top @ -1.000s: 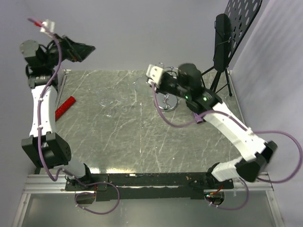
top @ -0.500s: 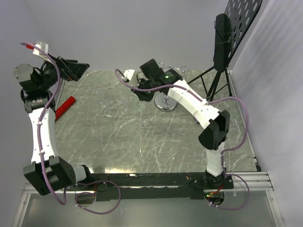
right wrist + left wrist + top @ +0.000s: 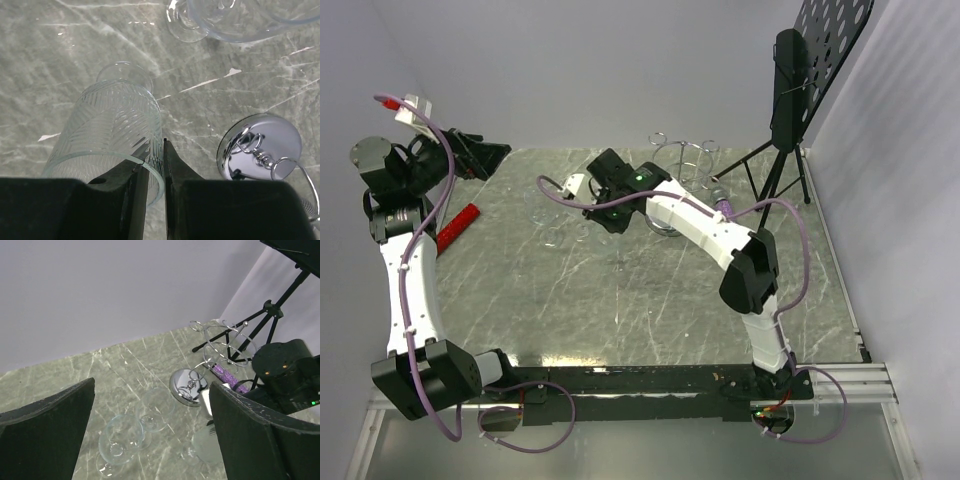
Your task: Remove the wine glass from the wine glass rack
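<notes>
A ribbed clear wine glass (image 3: 115, 130) hangs bowl-up from my right gripper (image 3: 156, 155), which is shut on its rim, one finger inside the bowl and one outside. Its foot points at the marble table, left of the wine glass rack. The chrome wine glass rack (image 3: 682, 160) stands at the back of the table, and its shiny disc base (image 3: 260, 145) lies just right of the held glass. From the left wrist view the glass (image 3: 207, 442) shows apart from the rack (image 3: 220, 340). My left gripper (image 3: 485, 155) is raised at the far left, open and holding nothing.
Two other clear glasses (image 3: 155, 410) (image 3: 117, 440) stand close together on the table, left of the held glass. A red stick (image 3: 458, 227) lies near the left edge. A tall black tripod stand (image 3: 790, 90) rises at the back right corner.
My right arm has swung left from the rack, carrying the glass out over the table. The left arm has shifted slightly and stays open.
</notes>
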Robot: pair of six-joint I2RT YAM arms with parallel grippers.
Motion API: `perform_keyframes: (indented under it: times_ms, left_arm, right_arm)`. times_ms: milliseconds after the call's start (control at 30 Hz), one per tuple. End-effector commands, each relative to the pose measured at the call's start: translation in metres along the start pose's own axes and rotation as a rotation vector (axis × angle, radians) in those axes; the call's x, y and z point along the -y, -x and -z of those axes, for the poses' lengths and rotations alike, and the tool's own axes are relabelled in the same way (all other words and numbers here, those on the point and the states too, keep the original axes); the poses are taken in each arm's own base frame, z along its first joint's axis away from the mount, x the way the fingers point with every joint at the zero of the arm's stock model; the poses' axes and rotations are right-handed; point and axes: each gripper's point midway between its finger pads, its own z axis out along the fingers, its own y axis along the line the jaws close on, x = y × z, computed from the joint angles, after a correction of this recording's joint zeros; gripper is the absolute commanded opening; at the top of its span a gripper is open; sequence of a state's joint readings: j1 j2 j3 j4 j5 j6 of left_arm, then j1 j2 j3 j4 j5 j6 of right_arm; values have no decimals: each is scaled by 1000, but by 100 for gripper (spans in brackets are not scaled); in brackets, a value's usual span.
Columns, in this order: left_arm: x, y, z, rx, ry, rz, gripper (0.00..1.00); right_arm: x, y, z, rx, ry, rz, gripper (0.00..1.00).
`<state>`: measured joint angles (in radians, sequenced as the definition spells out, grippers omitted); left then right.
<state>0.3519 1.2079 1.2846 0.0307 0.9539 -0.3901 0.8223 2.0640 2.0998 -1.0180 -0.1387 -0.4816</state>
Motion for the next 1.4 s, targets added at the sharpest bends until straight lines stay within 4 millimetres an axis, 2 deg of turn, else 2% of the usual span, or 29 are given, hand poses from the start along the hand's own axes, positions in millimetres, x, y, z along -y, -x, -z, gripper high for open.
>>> perform_keyframes:
  times_ms: [0,200,633,900,1233,1367]
  left_arm:
    - [5,5,4,5,7,-58,100]
    - [3,1,4,-1,8,-55,100]
    - [1,-6,2,-13,0,-30,100]
    - [1,-7,1,-9,-6,-19,100]
    - [2,-10,-1,-18,-16,-14,100]
    - [1,-11,-3,-20,-20,-11,100]
  right_arm:
    - [15,21,3,51,-80,-18,0]
    - [12,18,-11,24,-78,-7,0]
    - [7,-3,-37,-57,-68,43,0]
    - [4,-18,-46,-101,-47,70,0]
    - [-1,-25,-55,-116,-22,79,0]
    - [-4,-29,-59,-124,-6,82,3]
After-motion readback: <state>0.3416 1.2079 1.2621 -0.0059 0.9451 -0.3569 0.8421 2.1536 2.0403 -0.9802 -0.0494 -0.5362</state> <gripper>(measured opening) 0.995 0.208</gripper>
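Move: The right hand already pinches the wine glass by its rim. The bare table spot it is being taken to lies about 3 cm back and 3 cm to its left, some 20 cm below. From this hand, the nearest standing glass is about 7 cm ahead and 8 cm left, another about 5 cm ahead and 16 cm left, and the rack 11 cm ahead and 15 cm right. From the left hand, that spot is roughly 6 cm back, 22 cm right and 43 cm below. Straight down, about 6 cm in all, the right hand lowers the held wine glass towards the bare table beside the standing glasses: a quick first 4 cm, a short hold, then a slower easing down. The wrist tilts some 10 degrees so the fingers point more steeply down, while they keep their pinch on the rim. ##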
